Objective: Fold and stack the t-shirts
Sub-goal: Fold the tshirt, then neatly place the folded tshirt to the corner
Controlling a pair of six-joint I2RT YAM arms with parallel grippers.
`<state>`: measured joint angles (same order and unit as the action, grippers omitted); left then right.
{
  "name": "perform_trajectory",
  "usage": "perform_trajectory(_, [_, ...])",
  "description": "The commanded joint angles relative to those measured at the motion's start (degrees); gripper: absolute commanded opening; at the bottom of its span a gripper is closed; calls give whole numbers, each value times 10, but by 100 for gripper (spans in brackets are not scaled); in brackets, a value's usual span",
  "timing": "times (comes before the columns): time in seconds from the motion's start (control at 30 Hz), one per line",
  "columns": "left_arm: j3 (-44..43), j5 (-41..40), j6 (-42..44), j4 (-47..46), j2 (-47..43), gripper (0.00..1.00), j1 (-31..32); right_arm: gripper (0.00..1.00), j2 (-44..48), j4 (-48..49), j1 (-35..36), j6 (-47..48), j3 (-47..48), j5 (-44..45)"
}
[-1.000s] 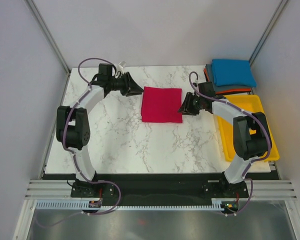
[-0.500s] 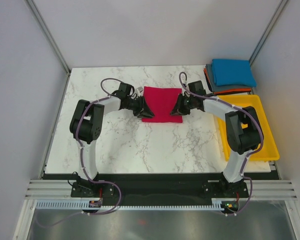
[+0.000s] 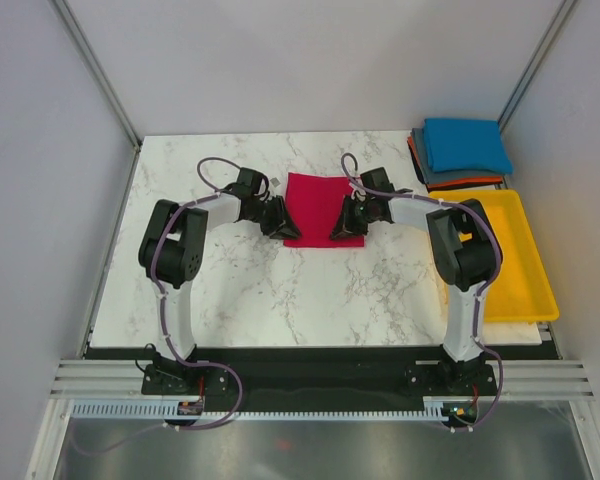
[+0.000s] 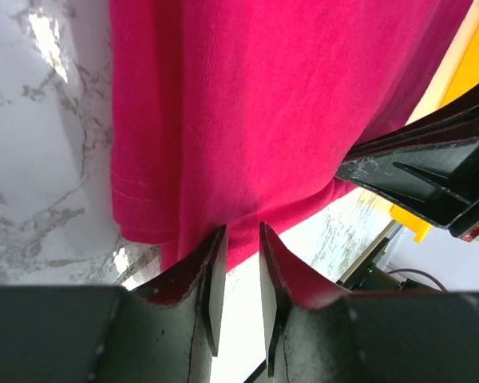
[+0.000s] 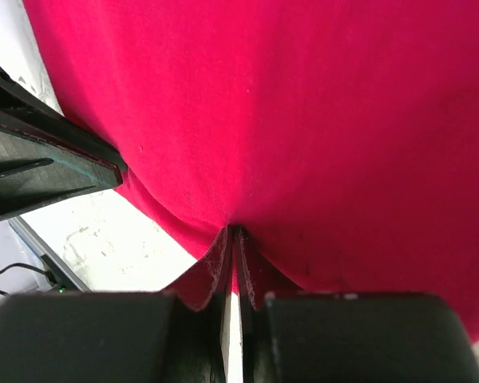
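Note:
A crimson-red t-shirt, folded to a rectangle, lies flat on the marble table at centre back. My left gripper is at its near-left corner. In the left wrist view its jaws stand narrowly open, the shirt's hem just at the fingertips and white table showing between them. My right gripper is at the near-right corner. There the jaws are shut on the red cloth, which puckers at the tips. Blue, dark grey and orange folded t-shirts are stacked at the back right.
A yellow plastic tray stands along the table's right edge, just beside the right arm. The stack of folded shirts sits behind it in the back right corner. Grey walls close in the table on three sides.
Both arms came in from the sides to the red shirt's near corners. The right jaws have closed onto the cloth. The left jaws have narrowed a little.

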<state>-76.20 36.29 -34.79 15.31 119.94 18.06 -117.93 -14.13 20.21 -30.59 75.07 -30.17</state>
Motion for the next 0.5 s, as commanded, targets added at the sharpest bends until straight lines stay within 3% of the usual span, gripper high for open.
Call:
perform_trajectory(0.0, [-10,-54,31,48,-25,31,-5,11,24,-17,1,18,19,14])
perform_trajectory(0.17, [-56,-58,45,111,-76,34,-9,18,90,-47,-2,18,28,24])
perform_trajectory(0.33, [-81,-52,51,147,-94,35,-12,40,113,-68,-31,43,53,85])
perform_trajectory(0.47, [-84,-5,60,141,-76,35,-12,51,84,-71,-62,82,104,90])
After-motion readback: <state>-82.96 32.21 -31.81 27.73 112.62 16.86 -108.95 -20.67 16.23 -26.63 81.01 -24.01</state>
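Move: The folded t-shirt is under both gripper tips, near its edge closest to the bases. Its middle lies about 6 cm ahead and 6 cm to the right of the left gripper, and some 7 cm ahead and 3 cm to the left of the right gripper, at about tip height. From the right gripper, the folded stack stands roughly 21 cm ahead and 28 cm right, and the yellow tray 33 cm right and 5 cm back. Lift both grippers off the near part of the t-shirt, ending their touch on the cloth. Raise the right gripper about 8 cm, at first straight up, then also forward and rightward some 4 cm each, opening its nearly shut fingers to about half. Bring the left gripper up some 6.5 cm, drifting slightly left, its opening kept. ##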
